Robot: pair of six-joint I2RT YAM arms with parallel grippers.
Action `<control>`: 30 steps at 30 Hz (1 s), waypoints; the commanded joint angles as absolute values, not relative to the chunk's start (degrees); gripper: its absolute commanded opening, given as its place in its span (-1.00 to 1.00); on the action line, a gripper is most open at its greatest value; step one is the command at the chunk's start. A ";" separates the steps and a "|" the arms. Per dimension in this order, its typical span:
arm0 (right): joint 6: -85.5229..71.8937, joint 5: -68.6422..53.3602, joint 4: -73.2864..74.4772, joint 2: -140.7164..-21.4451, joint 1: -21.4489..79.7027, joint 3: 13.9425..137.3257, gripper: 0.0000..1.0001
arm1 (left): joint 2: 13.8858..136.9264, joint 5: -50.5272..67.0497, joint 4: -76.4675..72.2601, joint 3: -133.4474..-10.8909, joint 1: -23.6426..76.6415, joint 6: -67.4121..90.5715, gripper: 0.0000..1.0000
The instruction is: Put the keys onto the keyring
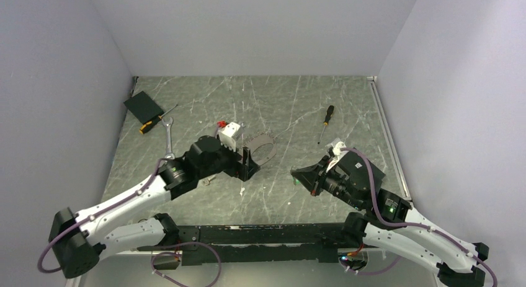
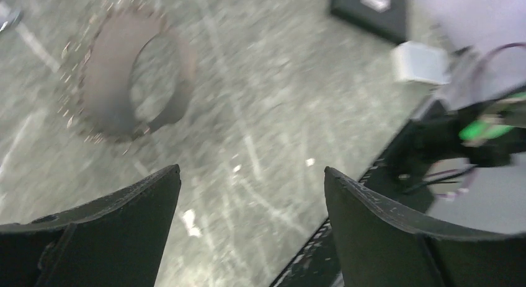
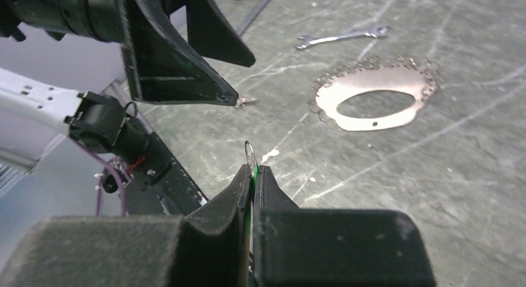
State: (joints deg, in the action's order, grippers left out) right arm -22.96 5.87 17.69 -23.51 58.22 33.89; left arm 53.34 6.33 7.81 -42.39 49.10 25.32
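Note:
The keyring (image 1: 263, 147), a dull grey beaded loop, lies flat mid-table; it also shows as the keyring (image 3: 372, 101) and, blurred, as the keyring (image 2: 130, 76). My left gripper (image 1: 248, 164) hangs just to its near-left, jaws wide open and nothing between them (image 2: 251, 175). A tiny silvery key (image 3: 245, 101) lies on the table to the left of my left fingertips. My right gripper (image 1: 301, 174) sits to the keyring's right, shut (image 3: 254, 169) on the green-headed key, whose thin wire loop (image 3: 250, 152) pokes out past the fingertips.
A small open-ended wrench (image 3: 341, 37) lies beyond the keyring. A longer wrench (image 1: 169, 135), a yellow-handled screwdriver (image 1: 152, 123) and a black pad (image 1: 143, 105) are at the far left. A black-and-orange screwdriver (image 1: 327, 119) lies at the far right. Walls enclose three sides.

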 commanded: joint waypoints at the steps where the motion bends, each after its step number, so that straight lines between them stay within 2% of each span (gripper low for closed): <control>1: -25.82 13.26 21.64 -23.41 58.27 34.41 -1.00 | 60.33 -5.32 19.16 -46.80 49.15 23.35 0.72; 5: -26.63 15.37 22.31 -24.09 58.27 33.75 -1.00 | 66.96 -8.40 21.37 -49.19 49.17 23.48 0.35; 11: -25.40 14.78 20.46 -25.98 58.27 32.61 -1.00 | 73.47 -10.78 19.13 -50.13 49.12 23.08 0.08; 19: -22.84 13.64 19.17 -29.35 58.27 32.84 -1.00 | 85.32 -11.27 19.08 -56.33 48.76 22.32 -0.10; 22: -22.21 13.43 19.33 -29.87 58.23 32.96 -1.00 | 89.36 -12.10 21.87 -60.17 48.54 22.47 -0.11; 30: -21.75 13.45 19.76 -28.78 58.27 32.13 -1.00 | 98.59 -14.70 30.70 -68.96 48.39 24.00 -0.28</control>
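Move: The metal plate with the small rings lies about 14 cm ahead of the left gripper, 2 cm to its right and some 22 cm below. The keys lie on the table about 3 cm ahead of this gripper and 15 cm to its left; the open-ended wrench lies about 22 cm ahead and 11 cm to its left. From the right gripper, the plate is roughly 19 cm ahead, 10 cm to its left and 25 cm below. Bring the left gripper down about 15 cm and forward some 8 cm towards the near left end of the plate, dropping fast, then easing forward. Tip its fingers steeply downward and narrow them from nearly wide open to under half. Meanwhile lower the right gripper about 5 cm and slightly forward, keeping its pinch on the ring with the green tag. ##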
